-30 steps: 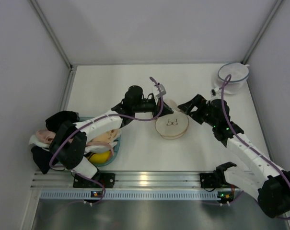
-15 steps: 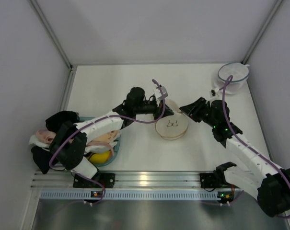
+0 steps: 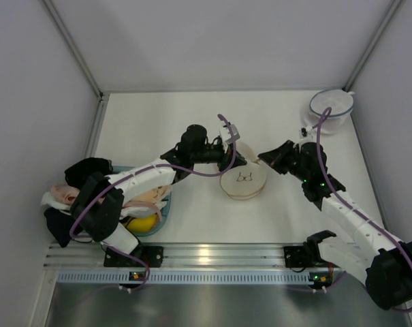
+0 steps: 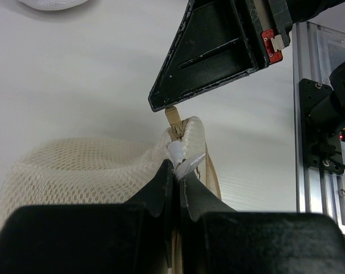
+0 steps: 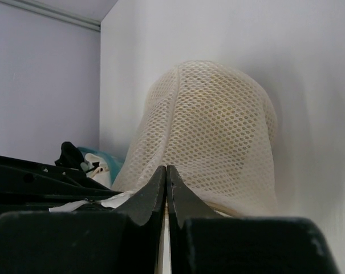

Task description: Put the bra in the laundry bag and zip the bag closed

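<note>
The laundry bag (image 3: 245,182) lies mid-table, a round mesh bag with a tan rim and a dark mark on its lid. It bulges like a dome in the right wrist view (image 5: 218,131). The bra shows only as a dull yellow tint through the mesh (image 5: 229,123). My left gripper (image 3: 231,158) is shut on a white tab at the bag's rim (image 4: 181,157), pulling the mesh (image 4: 75,171) up. My right gripper (image 3: 261,158) is shut at the bag's far-right edge. In the left wrist view its tip (image 4: 161,107) meets the tan zip pull (image 4: 172,116).
A second round mesh bag with a blue rim (image 3: 331,109) sits at the back right corner. A teal basket (image 3: 163,212) of pink, peach and yellow garments stands at the front left under the left arm. An aluminium rail (image 3: 206,255) runs along the near edge.
My right gripper has gone from open to shut at the bag's rim. My left gripper and the held rim shifted slightly right.
</note>
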Controlling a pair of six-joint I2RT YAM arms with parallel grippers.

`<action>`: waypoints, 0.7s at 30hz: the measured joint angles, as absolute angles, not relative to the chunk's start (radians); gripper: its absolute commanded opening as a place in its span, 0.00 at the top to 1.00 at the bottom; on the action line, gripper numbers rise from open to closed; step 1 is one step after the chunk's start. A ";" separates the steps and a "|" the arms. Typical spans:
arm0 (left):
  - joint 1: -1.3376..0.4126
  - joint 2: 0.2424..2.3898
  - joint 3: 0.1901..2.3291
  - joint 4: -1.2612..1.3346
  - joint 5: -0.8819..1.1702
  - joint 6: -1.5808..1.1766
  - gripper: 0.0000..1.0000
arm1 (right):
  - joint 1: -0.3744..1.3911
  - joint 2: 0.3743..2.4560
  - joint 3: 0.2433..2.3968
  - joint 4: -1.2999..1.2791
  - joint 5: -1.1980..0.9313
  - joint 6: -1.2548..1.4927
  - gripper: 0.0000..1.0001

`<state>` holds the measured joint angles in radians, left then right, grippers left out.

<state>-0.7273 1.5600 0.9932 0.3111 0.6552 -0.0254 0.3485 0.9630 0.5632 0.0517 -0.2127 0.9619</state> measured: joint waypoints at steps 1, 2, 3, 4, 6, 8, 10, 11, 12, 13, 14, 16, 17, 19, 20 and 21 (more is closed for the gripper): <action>-0.728 1.560 0.993 0.310 0.652 -0.021 1.00 | 0.348 0.960 0.565 0.045 -0.210 0.959 1.00; -0.729 1.560 0.993 0.310 0.648 -0.018 1.00 | 0.348 0.955 0.565 0.041 -0.207 0.953 1.00; -0.729 1.560 0.993 0.308 0.645 -0.014 1.00 | 0.348 0.951 0.566 0.038 -0.206 0.950 1.00; -0.730 1.560 0.993 0.306 0.640 -0.010 1.00 | 0.348 0.947 0.566 0.035 -0.205 0.948 1.00; -0.731 1.560 0.993 0.302 0.633 -0.002 1.00 | 0.348 0.943 0.570 0.032 -0.207 0.947 0.84; -0.732 1.560 0.993 0.300 0.627 0.003 1.00 | 0.348 0.942 0.571 0.033 -0.211 0.947 0.66; -0.734 1.560 0.993 0.297 0.622 0.005 1.00 | 0.348 0.942 0.571 0.029 -0.215 0.955 0.59; -0.735 1.560 0.993 0.297 0.619 0.006 1.00 | 0.348 0.942 0.570 0.029 -0.218 0.955 0.54; -0.736 1.560 0.993 0.296 0.616 0.007 1.00 | 0.348 0.942 0.570 0.029 -0.221 0.963 0.51; -0.738 1.560 0.993 0.295 0.614 0.008 1.00 | 0.348 0.942 0.569 0.028 -0.223 0.964 0.48; -0.739 1.560 0.993 0.295 0.611 0.010 1.00 | 0.348 0.942 0.569 0.028 -0.226 0.968 0.46; -0.741 1.560 0.993 0.294 0.611 0.011 1.00 | 0.348 0.942 0.568 0.028 -0.231 0.973 0.45; -0.741 1.560 0.993 0.294 0.611 0.011 1.00 | 0.348 0.943 0.568 0.028 -0.234 0.974 0.41; -0.742 1.560 0.993 0.294 0.608 0.012 1.00 | 0.348 0.944 0.568 0.028 -0.235 0.975 0.41; -0.742 1.560 0.993 0.293 0.608 0.013 1.00 | 0.348 0.944 0.567 0.028 -0.237 0.978 0.41; -0.743 1.560 0.993 0.293 0.608 0.014 1.00 | 0.348 0.944 0.567 0.028 -0.238 0.980 0.41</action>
<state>-0.7425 1.5600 0.9932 0.2928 0.6079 0.0139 0.3485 0.9436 0.5674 0.0284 -0.2379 0.9802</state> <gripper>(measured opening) 0.048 0.590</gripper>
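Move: The tan tab at the end of the laundry bag's zip is right at the right fingertips, about 1 cm ahead and 1 cm left. From that hand, the white zip piece in the left gripper is roughly 4 cm left and 2 cm back. The bag's lid centre is some 7 cm back, 5 cm left and 7 cm lower; its mesh body is about 3 cm ahead, 5 cm left and 6 cm below. From the left hand, the tab is about 3 cm right, 2 cm ahead and level. The tan zip tab is let go by the right hand, whose shut fingers spread to a bit over half open around it. The right hand otherwise all but stays in place, easing only about half a centimetre back and up. The left gripper keeps its pinch on the white zip piece, holding the bag up nearly still. ##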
